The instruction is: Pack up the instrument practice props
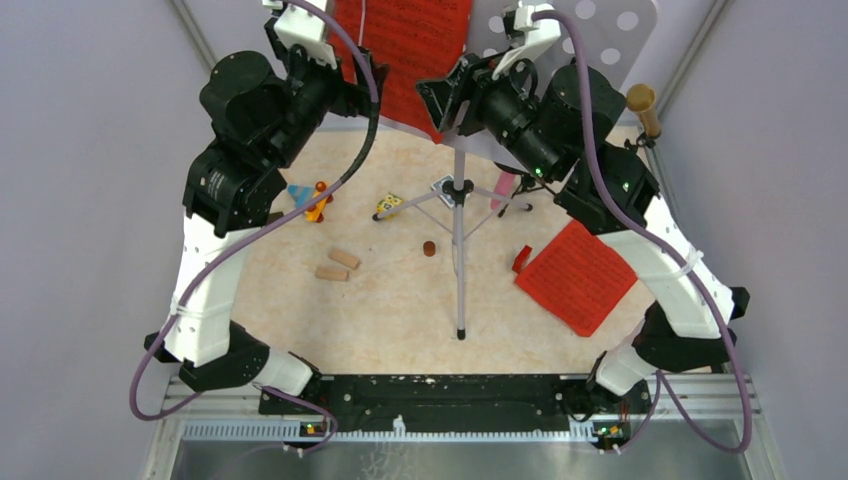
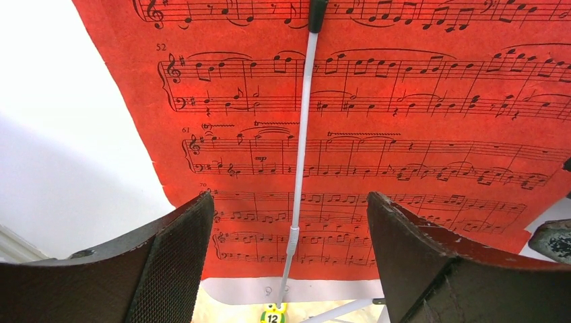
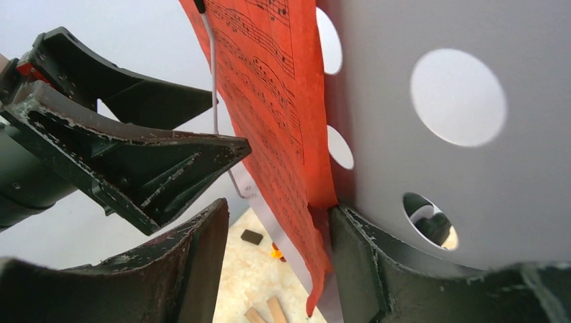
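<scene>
The grey hole-punched tray [image 1: 610, 30] [image 3: 512, 202] stands on its silver tripod pole [image 1: 458, 260] at the back of the table. A red sheet-music page [image 1: 410, 40] [image 2: 404, 134] [image 3: 269, 87] leans on it under a thin wire arm [image 2: 301, 148]. My left gripper [image 1: 368, 85] [image 2: 289, 202] is open and faces the lower part of the page, with the wire arm between its fingers. My right gripper [image 1: 447, 100] [image 3: 279, 208] is open astride the page's side edge, one finger [image 3: 363, 269] behind the page against the tray. More red pages [image 1: 577, 275] lie on the table at the right. A pink microphone [image 1: 505, 187] and a gold microphone [image 1: 642, 105] stand near the stand.
Small toys lie on the table: a yellow number figure [image 1: 388, 205] [image 2: 273, 315], blue and orange pieces [image 1: 310, 197], two wooden blocks [image 1: 338, 265] [image 3: 266, 311] and a brown peg [image 1: 429, 249]. The stand's tripod legs spread across the middle.
</scene>
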`<state>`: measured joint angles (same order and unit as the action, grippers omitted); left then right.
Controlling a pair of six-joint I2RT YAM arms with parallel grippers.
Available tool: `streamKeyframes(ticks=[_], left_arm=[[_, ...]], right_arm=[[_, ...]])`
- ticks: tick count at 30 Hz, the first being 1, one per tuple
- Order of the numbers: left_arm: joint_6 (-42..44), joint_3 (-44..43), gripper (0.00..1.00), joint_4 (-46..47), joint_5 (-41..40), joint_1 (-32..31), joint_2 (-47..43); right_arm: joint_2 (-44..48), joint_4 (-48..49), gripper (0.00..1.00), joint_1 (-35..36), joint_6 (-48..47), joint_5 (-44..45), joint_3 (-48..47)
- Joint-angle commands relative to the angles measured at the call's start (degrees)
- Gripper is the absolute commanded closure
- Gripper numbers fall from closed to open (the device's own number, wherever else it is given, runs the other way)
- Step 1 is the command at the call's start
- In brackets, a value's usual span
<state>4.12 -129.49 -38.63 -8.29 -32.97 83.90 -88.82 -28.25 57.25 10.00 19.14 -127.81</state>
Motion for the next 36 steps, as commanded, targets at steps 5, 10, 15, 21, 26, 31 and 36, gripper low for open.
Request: streamKeyframes(ticks=[5,10,15,21,26,31,36], left_arm=[[-0.5,0.7,0.13,2.0,0.9,0.4,-0.7],[-0.6,2.0,0.19,4.1,0.2,0.4,-1.2],[-0.8,2.3,0.29,5.2,0.3,0.4,-1.2],[-0.9,3.9,0.50,7.3,0.6,0.4,-2.6],[-0.8,4.1,0.70,7.8,0.7,0.4,-3.0],[-0.9,5.0,0.85,8.4,1.0,0.5,-3.5],[-1.2,5.4,0.99,8.8,1.5,0.4,-3.8]], right_arm=[[-1.9,5.6,0.48,0.2,-1.3,-3.9,-5.0],[-2.6,6.9,0.67,0.3,-1.9,-4.1,-6.4],[-3.0,6.7,0.90,0.2,-2.3,-3.9,-6.6],[-2.8,6.4,1.00,0.2,-2.9,-3.2,-6.4],[-2.4,6.7,1.00,0.2,-3.4,-2.7,-5.8],[-1.2,7.2,1.00,0.2,-4.7,-2.2,-4.3],[0.1,7.1,1.00,0.2,-6.6,-1.4,-2.9]])
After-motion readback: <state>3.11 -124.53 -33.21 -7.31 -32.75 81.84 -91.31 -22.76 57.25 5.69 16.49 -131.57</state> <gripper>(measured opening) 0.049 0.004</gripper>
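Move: On the tilted music stand, the left page-holder rod already passes between the left hand's open fingers, its middle about 2 cm ahead, level sideways and 3 cm above; the red sheet's right edge is some 10 cm to that hand's right, 2 cm ahead. That edge lies beside the right hand's half-open fingers, its middle about 1 cm ahead, 1 cm left and 4 cm up. From the right hand, the rod is roughly 10 cm left and 1 cm ahead, and the bare perforated half of the desk is centred 13 cm right, 6 cm farther out. The red sheet's right edge is pinched by the right hand, which rises about 3 cm along it, drifting 1 cm left and tipping up some 5 degrees, while its fingers shut, then holds. The page-holder rod is taken by the left hand: it dips about 1 cm down and forward, comes back up, and its wide-open fingers close on the rod's lower part in front of the sheet. ##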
